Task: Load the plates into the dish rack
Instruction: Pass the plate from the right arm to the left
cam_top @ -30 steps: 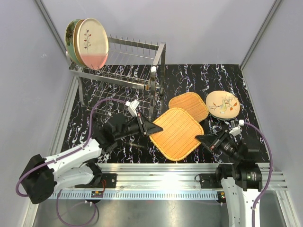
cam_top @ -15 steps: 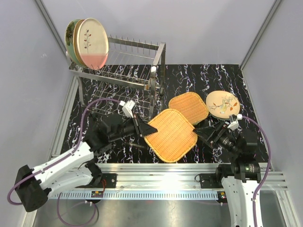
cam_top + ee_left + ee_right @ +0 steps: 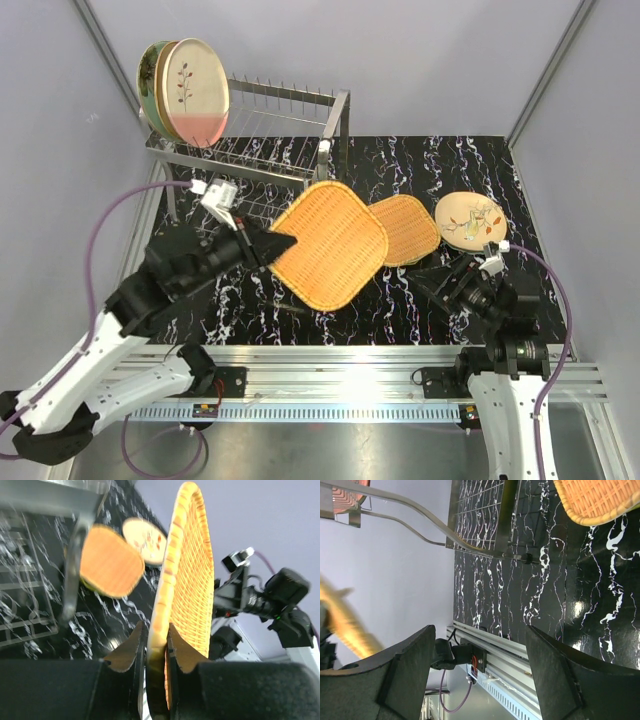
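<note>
My left gripper [image 3: 268, 245] is shut on the rim of a large orange wicker plate [image 3: 330, 243], held up on edge above the table, in front of the dish rack [image 3: 290, 165]. In the left wrist view the plate's rim [image 3: 170, 570] is pinched between both fingers [image 3: 131, 647]. A smaller wicker plate [image 3: 405, 228] and a beige floral plate [image 3: 470, 221] lie flat at the right. Three plates, one cream-and-pink [image 3: 197, 92], stand at the rack's far left end. My right gripper [image 3: 435, 283] is open and empty, well above the table [image 3: 479, 630].
The rack's steel end post [image 3: 72, 575] stands just behind the held plate. The black marbled tabletop [image 3: 420, 310] ends at an aluminium rail [image 3: 350, 365] near the arm bases. Grey walls close in both sides.
My left arm has taken the large wicker plate from my right gripper and swung it up and left toward the rack. My right gripper has opened and now stands apart from the plate.
</note>
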`<state>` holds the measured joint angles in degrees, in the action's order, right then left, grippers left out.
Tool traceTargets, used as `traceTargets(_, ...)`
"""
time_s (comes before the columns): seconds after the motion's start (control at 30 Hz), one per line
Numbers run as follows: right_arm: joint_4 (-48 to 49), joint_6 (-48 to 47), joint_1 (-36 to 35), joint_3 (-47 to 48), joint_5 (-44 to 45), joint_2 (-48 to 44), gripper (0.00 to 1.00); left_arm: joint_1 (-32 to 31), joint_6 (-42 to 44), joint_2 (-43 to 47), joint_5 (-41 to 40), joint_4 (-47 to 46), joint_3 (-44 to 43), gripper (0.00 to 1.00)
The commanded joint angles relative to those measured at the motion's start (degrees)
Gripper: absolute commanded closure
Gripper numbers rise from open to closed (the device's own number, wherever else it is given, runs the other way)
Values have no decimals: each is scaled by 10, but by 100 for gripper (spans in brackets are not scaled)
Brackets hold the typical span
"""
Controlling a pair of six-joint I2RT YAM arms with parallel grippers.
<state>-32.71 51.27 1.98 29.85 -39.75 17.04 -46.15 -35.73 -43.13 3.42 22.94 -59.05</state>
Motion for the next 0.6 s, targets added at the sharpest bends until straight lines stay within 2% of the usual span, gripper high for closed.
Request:
traceTargets(0.0,41,-15,-1,16,10,23,21,-2,79,28,-48,2,-107,100)
traceTargets(0.17,84,-16,-1,16,-6,53,22,-2,159,24,-171,38,-223,100)
traceTargets(0.27,107,-18,-1,15,-13,74,22,-3,223,2,-202,34,-290,100)
traceTargets(0.43,144,-35,-1,25,-19,131,23,-2,323,-77,-234,27,-401,100)
traceTargets(0.57,180,-50,-1,30,-32,184,22,-2,454,-160,-329,17,-493,100)
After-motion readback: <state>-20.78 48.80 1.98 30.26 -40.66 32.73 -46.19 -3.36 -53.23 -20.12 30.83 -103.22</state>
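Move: The open slot beside the pink-and-white plate, on the dish rack's upper tier, lies about 25 cm ahead of the left hand, 14 cm to its left and 6 cm above; the pink-and-white plate is some 4 cm farther left. The rack's front right corner stands roughly 9 cm ahead and 3 cm to the right, near hand height. For the right hand, the wicker plate on the table is about 20 cm ahead, 2 cm left and 19 cm below, and the cream plates are 23 cm ahead and 15 cm right. Still pinching the passed wicker plate by its rim, the left hand climbs fast by nearly 24 cm while swinging about 12 cm to its left, rising above the rack's upper front rail as the wrist tips the fingers up some 35 degrees and turns them counter-clockwise towards straight ahead. Meanwhile the right hand, open and empty, eases forward about 5 cm towards the wicker plate left on the table, speeding up and only beginning to sink, without touching it. ##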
